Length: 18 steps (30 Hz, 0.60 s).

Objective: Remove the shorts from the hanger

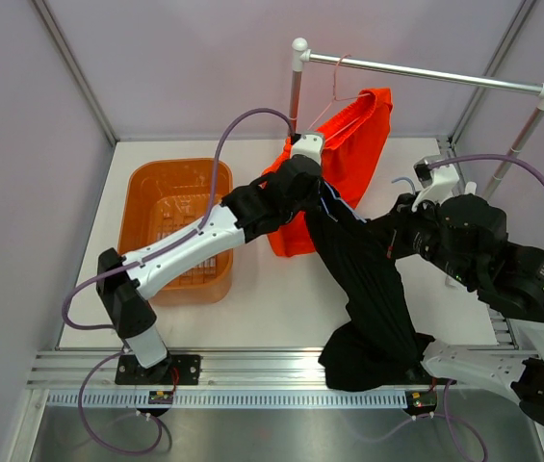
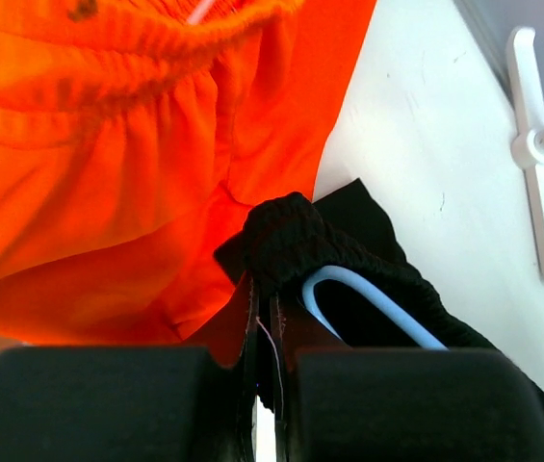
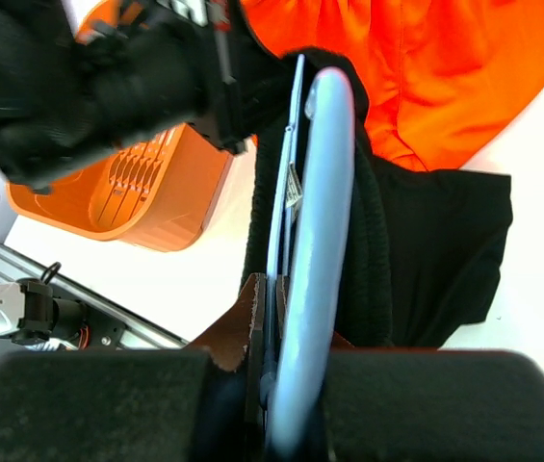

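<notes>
The black shorts [image 1: 373, 298] stretch from my left gripper [image 1: 320, 195] down to the table's front edge. In the left wrist view my left gripper [image 2: 264, 294] is shut on the black shorts' waistband [image 2: 291, 226], beside a light blue hanger [image 2: 373, 300]. My right gripper [image 3: 286, 289] is shut on the light blue hanger [image 3: 315, 212], which still sits inside the black shorts [image 3: 435, 250]. It is at the right in the top view [image 1: 395, 234]. The orange-red shorts [image 1: 353, 144] hang on a pink hanger [image 1: 334, 96] from the rack bar; they also show in the wrist views [image 2: 108, 192] [image 3: 445, 77].
An orange basket [image 1: 146, 197] stands on the table at the left, also in the right wrist view [image 3: 146, 207]. The metal rack [image 1: 426, 72] crosses the back, with its white foot [image 2: 536, 154] on the table. The aluminium rail [image 1: 252, 371] runs along the front edge.
</notes>
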### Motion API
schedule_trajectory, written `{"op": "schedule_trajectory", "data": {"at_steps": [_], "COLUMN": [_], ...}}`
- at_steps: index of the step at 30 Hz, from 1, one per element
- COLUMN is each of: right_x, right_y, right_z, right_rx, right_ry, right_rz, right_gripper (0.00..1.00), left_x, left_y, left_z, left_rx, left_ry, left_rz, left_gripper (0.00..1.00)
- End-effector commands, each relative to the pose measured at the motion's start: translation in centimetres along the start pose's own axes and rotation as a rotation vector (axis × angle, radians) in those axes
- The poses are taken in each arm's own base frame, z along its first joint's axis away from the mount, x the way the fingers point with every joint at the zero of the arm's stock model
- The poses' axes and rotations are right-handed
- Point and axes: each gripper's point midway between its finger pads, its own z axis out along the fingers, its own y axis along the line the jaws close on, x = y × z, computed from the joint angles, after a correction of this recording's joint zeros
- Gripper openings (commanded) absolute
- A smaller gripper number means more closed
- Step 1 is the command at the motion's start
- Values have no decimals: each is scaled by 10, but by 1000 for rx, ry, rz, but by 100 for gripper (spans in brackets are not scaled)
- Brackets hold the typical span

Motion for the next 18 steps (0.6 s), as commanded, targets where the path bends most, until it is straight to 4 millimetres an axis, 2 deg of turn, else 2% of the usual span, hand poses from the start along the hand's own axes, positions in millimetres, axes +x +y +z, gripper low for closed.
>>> {"op": "schedule_trajectory", "data": {"at_steps": [1, 5, 6, 7, 9, 10, 12, 13, 15, 16, 18], "right_x": [-2, -6, -8, -8, -13, -15, -21, -24, -29, -33, -36], "right_y": [7, 5, 4, 3, -2, -4, -12, -13, -21, -26, -27], "right_z": [-18, -19, -19, -19, -17, -16, -14, -10, -5, -1, 7], "right_rx": [-60, -52, -47, -41, -8, 4, 49, 66, 122, 162, 194], "right_ry": [-9, -31, -38, -43, -68, -80, -112, -126, -149, -165, -172], "right_rz": [14, 15, 18, 17, 24, 24, 25, 25, 16, 12, 4], "right_gripper": [0, 0, 0, 0, 0, 0, 0, 0, 0, 0, 0], "left_x": [-10, 0, -3, 4, -2, 3, 3, 9, 18, 24, 25], "left_y": [4, 1, -2, -3, -12, -17, -37, -52, -69, -88, -108], "left_z": [14, 17, 12, 11, -4, -7, -29, -41, -59, -81, -111], "left_rx": [-12, 15, 35, 51, 93, 116, 196, 240, 307, 377, 465], "left_ry": [-38, -23, -33, -20, -47, -44, -52, -54, -51, -66, -99], "left_rz": [-7, -10, -15, -9, -2, 7, 43, 82, 130, 175, 218], "left_gripper": [0, 0, 0, 0, 0, 0, 0, 0, 0, 0, 0]}}
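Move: The left fingers already pinch the black shorts' waistband; the hanger's near end sits at its lip, about 3 cm to the right, 1 cm back and 1 cm up. The black shorts droop some 15 cm back, 9 cm right and 12 cm below, and the red shorts hang roughly 9 cm ahead, 3 cm left and 5 cm down. From the right hand, gripping the hanger, that end lies about 13 cm ahead, 9 cm left and 7 cm below. Still pinching the waistband, the left hand first drops about 4 cm beside the hanger's near end, then sweeps back some 9 cm and about 4 cm to the right, ever faster, rising slightly and turning nearly 20 degrees clockwise, to draw the cloth under the hanger and away from the red shorts. The right hand keeps its grip on the hanger and shifts only a couple of centimetres right, its fingers turning slightly clockwise. ##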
